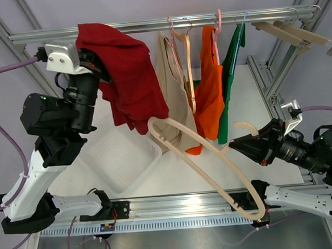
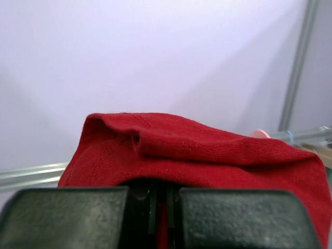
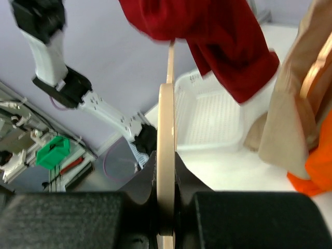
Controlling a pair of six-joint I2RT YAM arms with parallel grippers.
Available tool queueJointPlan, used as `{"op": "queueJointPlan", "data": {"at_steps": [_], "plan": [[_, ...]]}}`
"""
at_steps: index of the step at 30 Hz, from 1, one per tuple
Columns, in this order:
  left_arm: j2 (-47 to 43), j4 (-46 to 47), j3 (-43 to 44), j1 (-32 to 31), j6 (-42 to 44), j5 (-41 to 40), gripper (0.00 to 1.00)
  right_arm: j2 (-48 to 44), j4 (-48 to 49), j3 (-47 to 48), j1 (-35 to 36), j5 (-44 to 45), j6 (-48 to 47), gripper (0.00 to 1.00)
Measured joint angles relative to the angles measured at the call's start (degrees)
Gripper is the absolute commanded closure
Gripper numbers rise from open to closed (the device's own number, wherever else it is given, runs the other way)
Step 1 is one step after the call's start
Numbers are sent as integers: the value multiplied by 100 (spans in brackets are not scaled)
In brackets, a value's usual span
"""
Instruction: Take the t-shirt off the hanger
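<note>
The dark red t-shirt (image 1: 128, 76) hangs bunched from my left gripper (image 1: 100, 65), which is shut on it high up by the rail. In the left wrist view the red cloth (image 2: 197, 155) fills the space above the closed jaws. The beige wooden hanger (image 1: 205, 150) is free of the shirt and stretches from below the shirt to the front rail. My right gripper (image 1: 236, 145) is shut on the hanger near its hook. In the right wrist view the hanger (image 3: 166, 135) runs edge-on between the jaws, with the red shirt (image 3: 218, 36) above.
A white mesh basket (image 1: 120, 156) sits on the table below the red shirt. A beige, an orange and a green garment (image 1: 209, 93) hang on hangers from the top rail (image 1: 165, 25). Empty wooden hangers (image 1: 296, 33) hang at the far right.
</note>
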Motion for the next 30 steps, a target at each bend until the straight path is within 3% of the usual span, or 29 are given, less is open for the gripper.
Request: {"op": "queueJointPlan", "data": {"at_steps": [5,12,20,26,30], "plan": [[122,-238,507,402,343,-125,100,-203,-577,-212,0,-138,168,100],[-160,-584,98,966,278,-175,100,-498,-831,-90,0,219,168,100],[-1261,-750,-1982,1447,-487,-291,100,-203,-828,-63,0,557,9,100],[-2330,-1222,-3569,1453,-1307,-841,100,273,-719,7,0,699,-173,100],[-2796,-1703,-4157,1453,-1849,-1263,100,732,-496,225,0,1049,-369,100]]}}
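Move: The white basket that the red t-shirt goes to lies about 60 cm below the left hand, which already grips the shirt, and some 8 cm to its left, nearly level with it in reach. The hanger's middle is about 22 cm to the left hand's right, 17 cm nearer the base and 20 cm lower; the beige shirt hangs about 18 cm ahead, 14 cm right and 30 cm lower. From the right hand, the basket is roughly 17 cm ahead, 37 cm left and 43 cm below. The red t-shirt, still pinched in the left fingers, is first swept left away from the hanger with barely any rise, then lowered steeply towards the white basket, about 25 cm down and 12 cm left, the hand tipping downward and turning counter-clockwise. The right hand keeps its hold on the empty-ending hanger, easing down and right, then forward about 5 cm and back left. ##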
